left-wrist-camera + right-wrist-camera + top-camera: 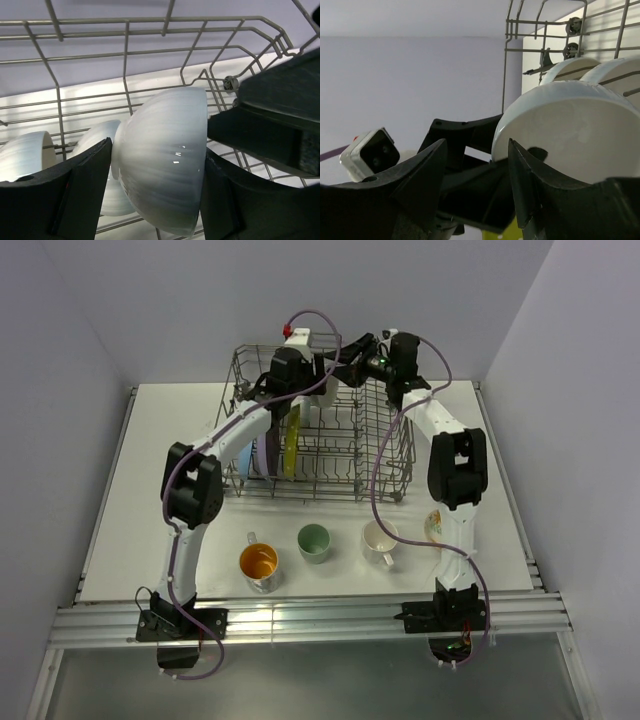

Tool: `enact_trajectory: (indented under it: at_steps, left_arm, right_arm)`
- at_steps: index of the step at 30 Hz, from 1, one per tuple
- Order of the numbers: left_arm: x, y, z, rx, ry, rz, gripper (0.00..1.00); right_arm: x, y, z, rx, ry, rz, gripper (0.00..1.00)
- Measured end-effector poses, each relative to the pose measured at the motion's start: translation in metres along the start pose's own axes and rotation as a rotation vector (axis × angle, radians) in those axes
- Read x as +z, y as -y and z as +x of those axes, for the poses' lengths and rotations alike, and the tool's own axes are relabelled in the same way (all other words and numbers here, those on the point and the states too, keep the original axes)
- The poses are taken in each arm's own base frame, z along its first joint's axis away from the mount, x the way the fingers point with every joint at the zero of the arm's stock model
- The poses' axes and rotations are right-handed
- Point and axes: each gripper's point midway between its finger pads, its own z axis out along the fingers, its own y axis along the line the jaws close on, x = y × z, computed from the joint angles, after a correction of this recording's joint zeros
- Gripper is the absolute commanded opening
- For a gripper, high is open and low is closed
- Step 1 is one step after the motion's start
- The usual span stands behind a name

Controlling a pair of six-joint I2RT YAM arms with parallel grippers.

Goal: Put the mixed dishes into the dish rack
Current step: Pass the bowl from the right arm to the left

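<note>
A white bowl [162, 160] sits on its side between my left gripper's [157, 150] fingers, which press its base and its rim; it hangs over the back of the dish rack [390, 475]. My right gripper [476, 145] stands open just beside that bowl [570, 135], nothing between its fingers. Two more white bowls [25, 155] [100, 145] lean in the rack behind. Yellow-green [291, 445], lavender [268, 455] and blue [243, 455] plates stand upright in the rack's left part. On the table in front are an orange-inside cup [259, 562], a pale green cup [314, 541] and a white mug [379, 539].
A floral-patterned bowl [434, 525] lies on the table at the right, partly behind the right arm. Both arms meet over the rack's back wall, close to its upright wires [125, 60]. Grey walls enclose the table on three sides.
</note>
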Motion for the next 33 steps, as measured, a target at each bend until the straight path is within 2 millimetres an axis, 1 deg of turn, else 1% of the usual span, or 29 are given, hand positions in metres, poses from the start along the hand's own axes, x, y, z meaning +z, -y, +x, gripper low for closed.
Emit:
enact_trajectory:
  at_steps: [6, 7, 8, 10, 11, 18, 24, 27, 30, 31, 33]
  left_arm:
    - [-0.002, -0.003, -0.010, -0.018, 0.023, -0.001, 0.00]
    - [-0.002, -0.009, -0.010, 0.000, 0.023, -0.029, 0.00]
    - [-0.003, -0.007, -0.007, -0.008, 0.005, -0.008, 0.00]
    - [-0.003, -0.008, 0.000, -0.010, -0.015, -0.009, 0.00]
    - [-0.003, -0.007, 0.000, -0.011, -0.015, -0.006, 0.00]
    - [-0.003, -0.002, -0.001, -0.019, -0.011, 0.017, 0.00]
    - [-0.003, -0.002, -0.001, -0.019, -0.012, 0.019, 0.00]
    - [-0.003, -0.002, -0.001, -0.020, -0.012, 0.019, 0.00]
    - [-0.003, -0.003, -0.001, -0.029, -0.017, 0.018, 0.00]
    - [-0.004, -0.003, -0.001, -0.035, -0.019, 0.019, 0.00]
    - [-0.005, -0.004, 0.000, -0.050, -0.029, 0.024, 0.00]
  right_arm:
    - [-0.009, -0.010, -0.004, -0.046, 0.009, -0.005, 0.60]
    - [-0.010, -0.012, -0.005, -0.052, 0.010, -0.008, 0.60]
    - [-0.012, -0.019, -0.002, -0.065, -0.006, -0.026, 0.60]
    - [-0.014, -0.026, -0.003, -0.075, 0.002, -0.033, 0.60]
    - [-0.015, -0.027, -0.003, -0.081, 0.002, -0.035, 0.60]
    - [-0.016, -0.021, -0.002, -0.074, -0.003, -0.010, 0.59]
    - [-0.016, -0.024, 0.000, -0.107, -0.016, -0.020, 0.59]
    - [-0.019, -0.040, 0.000, -0.199, -0.027, -0.058, 0.59]
    - [-0.025, -0.069, -0.002, -0.363, -0.034, -0.144, 0.61]
    - [-0.028, -0.077, -0.002, -0.420, -0.039, -0.170, 0.63]
    - [-0.034, -0.089, -0.001, -0.543, -0.054, -0.212, 0.64]
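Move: The bowl's middle is about 3 cm right of the left hand and 2 cm below, level with it fore and aft, already between its open fingers. From the right hand it lies some 3 cm left, 3 cm back and 5 cm below. The nearer rack bowl sits about 3 cm left of the left hand, 3 cm back and 11 cm below; the yellow plate is 12 cm back, 5 cm left and 10 cm below. Left fingers pinch the bowl's rim, then the open right hand rises some 9 cm clear, turning about 30 degrees. ##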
